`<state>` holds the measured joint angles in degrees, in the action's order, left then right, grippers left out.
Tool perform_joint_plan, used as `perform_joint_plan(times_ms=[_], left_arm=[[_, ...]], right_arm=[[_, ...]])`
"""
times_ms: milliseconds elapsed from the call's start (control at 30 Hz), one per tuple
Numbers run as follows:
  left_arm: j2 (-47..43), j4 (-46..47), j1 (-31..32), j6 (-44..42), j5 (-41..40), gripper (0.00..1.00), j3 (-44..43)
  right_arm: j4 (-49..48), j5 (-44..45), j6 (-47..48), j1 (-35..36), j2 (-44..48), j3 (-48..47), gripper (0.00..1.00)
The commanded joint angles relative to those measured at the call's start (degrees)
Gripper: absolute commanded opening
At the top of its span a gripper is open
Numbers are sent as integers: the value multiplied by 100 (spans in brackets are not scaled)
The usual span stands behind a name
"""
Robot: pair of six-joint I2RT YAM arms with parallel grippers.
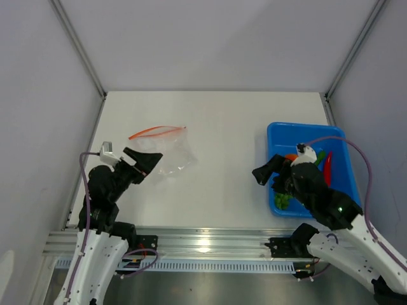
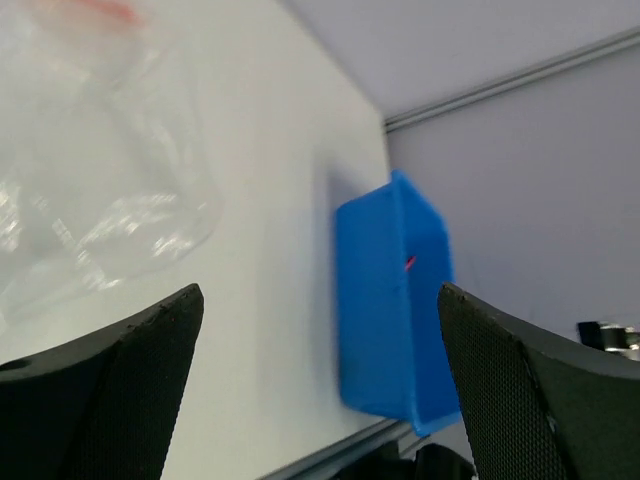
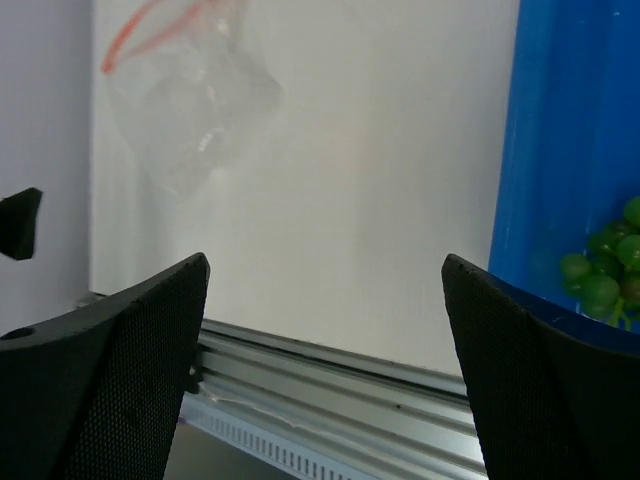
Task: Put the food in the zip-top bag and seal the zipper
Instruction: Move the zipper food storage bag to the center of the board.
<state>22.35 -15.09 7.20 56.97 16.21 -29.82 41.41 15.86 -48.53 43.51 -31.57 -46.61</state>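
The clear zip-top bag (image 1: 172, 151) lies on the white table at left, its orange-red zipper (image 1: 156, 131) along the far edge. It also shows in the left wrist view (image 2: 100, 190) and the right wrist view (image 3: 190, 110). My left gripper (image 1: 147, 162) is open and empty, just left of the bag's near corner. The food lies in the blue tray (image 1: 280, 136) at right: green grapes (image 1: 282, 200), an orange piece (image 1: 291, 156), and red (image 1: 328, 168) and green pepper pieces. My right gripper (image 1: 264, 171) is open and empty over the tray's left rim; its arm hides part of the food.
An aluminium rail (image 1: 210, 241) runs along the table's near edge. Grey walls enclose the table at the left, the back and the right. The blue tray shows in the left wrist view (image 2: 385, 300) and at the right edge of the right wrist view (image 3: 560, 150).
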Motion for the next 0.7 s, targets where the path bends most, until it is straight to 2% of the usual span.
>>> perform_joint_plan(times_ms=[0, 133, 233, 367, 467, 667], left_arm=[[305, -1768, -61, -458, -109, 99, -401], [235, -1760, -105, -564, 312, 100, -349], [-158, -1454, -114, -748, 629, 100, -165], [-784, -1829, -131, -863, 227, 100, -339], [-1179, -2322, -131, -1038, -223, 99, -726], [-1751, -2753, -131, -1223, -609, 99, -1245]], right_arm=[[210, 330, 563, 35, -1050, -506, 99], [228, 242, 1195, 114, -2649, -1575, 99], [-228, 313, 1478, 465, -3678, -2070, 99], [-1141, -143, 1680, 562, -4830, -3009, 99], [-1520, -460, 1523, 563, -5762, -3424, 99], [-2275, -953, 232, 703, -7079, -3855, 99]])
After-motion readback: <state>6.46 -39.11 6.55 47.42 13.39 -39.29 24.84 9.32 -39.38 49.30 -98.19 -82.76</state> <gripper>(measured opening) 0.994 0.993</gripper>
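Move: The bag lies flat, its middle about 33 cm left of the right hand, 18 cm ahead and 22 cm below; its orange zipper runs along its far side, some 8 cm beyond that middle. The blue tray's middle is about 21 cm right of the right hand and 11 cm ahead, and the green grapes in its near left corner some 11 cm right, about level. From the left hand, the bag's middle is roughly 13 cm straight ahead and 23 cm below. Towards the bag's right side the right hand sweeps about 22 cm left and 14 cm forward, sinking some 5 cm, mostly at the start and end, fingers wide open, turning about 15 degrees counter-clockwise. The left hand first dips some 5 cm, then rises again while drawing back about 7 cm from the bag, still open; neither hand grips anything. ##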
